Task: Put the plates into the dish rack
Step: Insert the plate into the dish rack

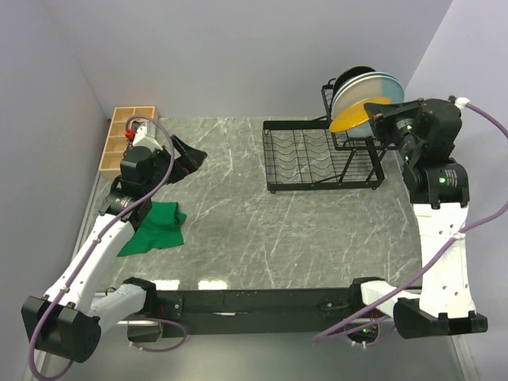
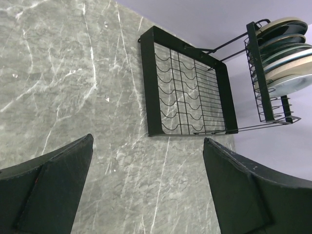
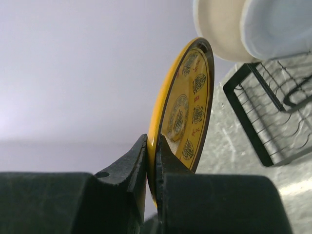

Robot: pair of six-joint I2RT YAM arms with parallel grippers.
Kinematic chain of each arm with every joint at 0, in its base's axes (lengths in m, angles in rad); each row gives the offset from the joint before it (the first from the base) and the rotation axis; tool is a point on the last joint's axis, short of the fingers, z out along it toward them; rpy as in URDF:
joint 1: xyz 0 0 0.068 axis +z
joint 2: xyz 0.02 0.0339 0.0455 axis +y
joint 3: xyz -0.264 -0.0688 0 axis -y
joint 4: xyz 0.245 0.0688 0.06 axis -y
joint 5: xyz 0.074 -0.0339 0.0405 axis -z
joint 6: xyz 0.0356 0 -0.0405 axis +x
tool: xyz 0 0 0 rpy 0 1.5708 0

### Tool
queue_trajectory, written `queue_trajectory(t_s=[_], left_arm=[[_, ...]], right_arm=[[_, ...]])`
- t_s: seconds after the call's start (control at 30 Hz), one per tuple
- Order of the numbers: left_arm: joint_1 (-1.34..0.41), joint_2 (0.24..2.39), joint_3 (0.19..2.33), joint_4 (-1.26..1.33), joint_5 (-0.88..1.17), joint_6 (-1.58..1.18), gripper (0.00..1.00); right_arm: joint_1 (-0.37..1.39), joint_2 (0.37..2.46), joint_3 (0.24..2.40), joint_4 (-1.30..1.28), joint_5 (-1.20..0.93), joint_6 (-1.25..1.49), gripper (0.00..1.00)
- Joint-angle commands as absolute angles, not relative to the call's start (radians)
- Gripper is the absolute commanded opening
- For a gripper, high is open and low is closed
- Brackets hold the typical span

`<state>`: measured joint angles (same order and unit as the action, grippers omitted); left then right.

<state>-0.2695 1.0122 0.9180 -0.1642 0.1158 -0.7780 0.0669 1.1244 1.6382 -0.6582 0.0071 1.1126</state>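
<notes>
A yellow patterned plate (image 3: 183,109) stands on edge between the fingers of my right gripper (image 3: 152,144), which is shut on its rim. From above, this yellow plate (image 1: 355,116) hangs just in front of the dish rack's raised upper basket (image 1: 343,143). Several plates (image 1: 367,86) stand upright in that basket, also seen as stacked rims (image 2: 285,53). The black wire dish rack (image 1: 319,155) has its slotted lower tray (image 2: 187,92) bare. My left gripper (image 1: 181,155) is open over the marble at far left, nothing between its fingers (image 2: 243,187).
A green cloth (image 1: 155,228) lies beside the left arm. A wooden compartment box (image 1: 127,135) stands at the far left corner. The grey marble table (image 1: 262,230) stretches between the arms and the rack. Walls close in behind and on both sides.
</notes>
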Motion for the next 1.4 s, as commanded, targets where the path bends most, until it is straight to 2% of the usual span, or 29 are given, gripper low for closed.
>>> queue_trajectory(t_s=[0.0,0.37,1.37], left_arm=[[-0.265,1.016,0.933,-0.161,0.120,-0.801,0.99],[-0.265,1.123,1.012,-0.190,0.126,-0.779,0.99],[-0.250,1.382,1.160,-0.118,0.186,-0.732,0.99]], right_arm=[[0.005,1.118,1.701,-0.727,-0.012,1.342,0.00],[-0.106,1.137,1.609,-0.736,-0.005,1.493,0.00],[-0.156,1.391,1.770,-0.761,0.083,1.445,0.00]])
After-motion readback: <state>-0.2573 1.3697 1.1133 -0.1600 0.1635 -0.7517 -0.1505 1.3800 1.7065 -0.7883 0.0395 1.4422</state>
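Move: The front slot of the dish rack's upper tier, meant for the yellow plate already gripped in the right hand, lies about 12 cm ahead of that hand, 3 cm to its left and 14 cm lower. The white plate stands some 3 cm beyond that slot, and the larger blue-beige plate 3 cm farther still. The rack's lower tray is roughly 10 cm ahead, 11 cm left and 44 cm below. From the empty left hand, the slot is about 12 cm ahead, 47 cm right and slightly higher. The yellow plate, still pinched by its edge, is carried by the right hand towards the upper tier's front slot: first mainly right and down, then forward and down, levelling off near the end, about 8 cm each way. The wrist rolls its left side up, tips down and turns clockwise, each nearly 20 degrees. The left hand, wide open and empty, advances about 7 cm while sinking 4 cm. ##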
